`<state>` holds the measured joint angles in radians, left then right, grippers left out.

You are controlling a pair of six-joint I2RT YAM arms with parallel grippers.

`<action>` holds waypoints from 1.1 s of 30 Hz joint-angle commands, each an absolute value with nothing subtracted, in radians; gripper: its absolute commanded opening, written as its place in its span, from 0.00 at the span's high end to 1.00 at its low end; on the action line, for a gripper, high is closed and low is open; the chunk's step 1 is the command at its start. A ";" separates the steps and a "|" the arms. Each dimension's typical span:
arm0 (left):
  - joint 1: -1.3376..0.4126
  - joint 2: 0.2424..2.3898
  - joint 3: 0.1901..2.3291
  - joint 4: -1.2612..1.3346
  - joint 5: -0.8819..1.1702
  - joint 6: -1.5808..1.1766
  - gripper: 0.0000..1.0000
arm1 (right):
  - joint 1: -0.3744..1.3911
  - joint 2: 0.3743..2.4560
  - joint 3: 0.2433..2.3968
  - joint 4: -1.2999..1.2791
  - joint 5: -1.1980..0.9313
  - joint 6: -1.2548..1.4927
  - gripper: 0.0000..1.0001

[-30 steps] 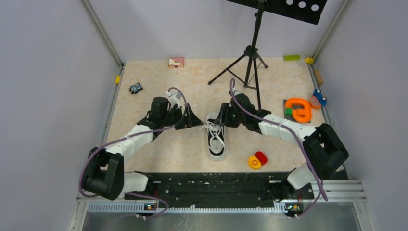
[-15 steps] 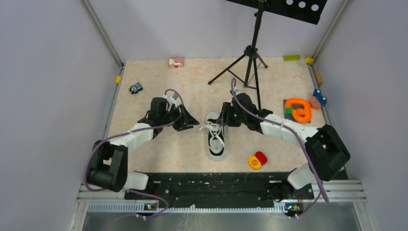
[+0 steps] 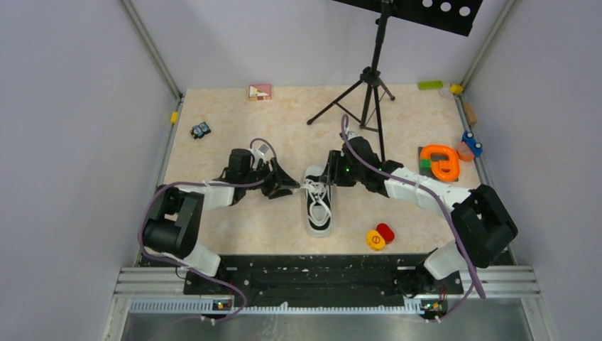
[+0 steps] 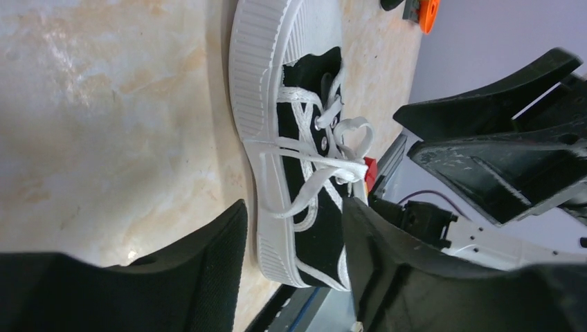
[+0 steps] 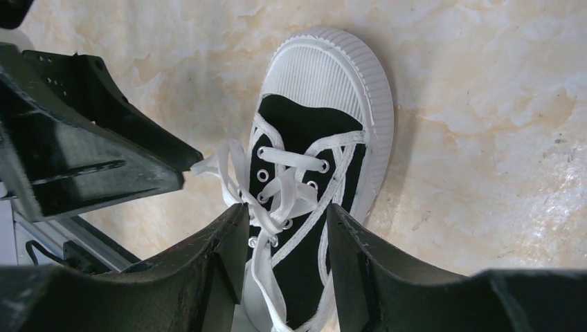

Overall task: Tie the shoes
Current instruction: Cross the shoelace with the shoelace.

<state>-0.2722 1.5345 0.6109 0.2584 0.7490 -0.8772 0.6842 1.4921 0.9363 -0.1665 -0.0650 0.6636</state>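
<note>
The shoe (image 3: 319,210), a small black sneaker with a white toe cap, lies mid-table with its toe away from the arm bases. Its white laces (image 5: 284,183) sit in a loose tangle over the tongue. My left gripper (image 3: 291,187) is low at the shoe's left side, open, and the heel end of the shoe (image 4: 304,180) shows between its fingers (image 4: 208,270). A lace loop lies against the left gripper's fingertip (image 5: 176,166). My right gripper (image 5: 285,209) stands open over the front of the shoe, laces between its fingers, one strand touching its left finger (image 5: 221,256).
A black tripod (image 3: 369,89) stands behind the right arm. An orange ring toy (image 3: 440,162) and blue toy (image 3: 471,145) sit at the right edge. Red and yellow discs (image 3: 380,236) lie near the shoe's right. A toy car (image 3: 201,130) and a pink card (image 3: 260,91) are at the back left.
The left arm has folded in and its gripper has dropped nearer the shoe's left side, jaws narrower than a second ago. The right arm and the shoe have not moved.
</note>
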 commanded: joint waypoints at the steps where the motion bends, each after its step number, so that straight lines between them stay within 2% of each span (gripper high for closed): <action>1: -0.283 1.590 0.641 0.383 0.820 -0.908 0.57 | 0.676 1.476 0.992 -0.156 -0.043 0.651 0.53; 3: -0.285 1.591 0.639 0.407 0.829 -0.922 0.77 | 0.676 1.476 0.993 -0.160 -0.041 0.651 0.53; 4: -0.285 1.585 0.640 0.405 0.829 -0.920 0.82 | 0.676 1.476 0.994 -0.160 -0.040 0.651 0.53; 8: -0.290 1.548 0.659 0.350 0.834 -0.890 0.89 | 0.675 1.488 0.998 -0.162 -0.041 0.652 0.53; 15: -0.325 1.525 0.698 0.230 0.879 -0.834 0.95 | 0.669 1.531 1.023 -0.156 -0.049 0.655 0.56; 17: -0.346 1.518 0.701 0.199 0.885 -0.820 1.00 | 0.667 1.548 1.029 -0.157 -0.060 0.656 0.56; 24: -0.439 1.468 0.692 0.131 0.855 -0.815 1.00 | 0.663 1.590 1.026 -0.137 -0.088 0.666 0.60; 33: -0.477 1.460 0.623 0.189 0.840 -0.864 1.00 | 0.662 1.624 1.022 -0.112 -0.138 0.675 0.83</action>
<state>-0.4690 1.4807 0.6544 0.1532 0.8448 -0.8452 0.6708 1.6150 0.9836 -0.1566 -0.1066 0.6670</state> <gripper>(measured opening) 0.009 0.209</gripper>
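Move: The loose shoelace end lies just off the left fingertips, about 2 cm right, 1 cm farther out and 1 cm lower; the shoe's middle is some 9 cm right, 3 cm back and 4 cm down. The right hand hovers over the lacing: the shoelace strand it goes for is about 3 cm below, 1 cm ahead and 1 cm left, with the shoe's middle 6 cm back, 2 cm left and 6 cm down. After nudging right while its fingers shut on the loose shoelace end, the left hand rises a little and draws the lace back and to the right over the shoe, roughly 8 cm in all, turning about 15 degrees clockwise. The right hand eases slightly forward, then sinks some 2.5 cm into the lacing, fingers narrowing around a shoelace strand without shutting fully. ##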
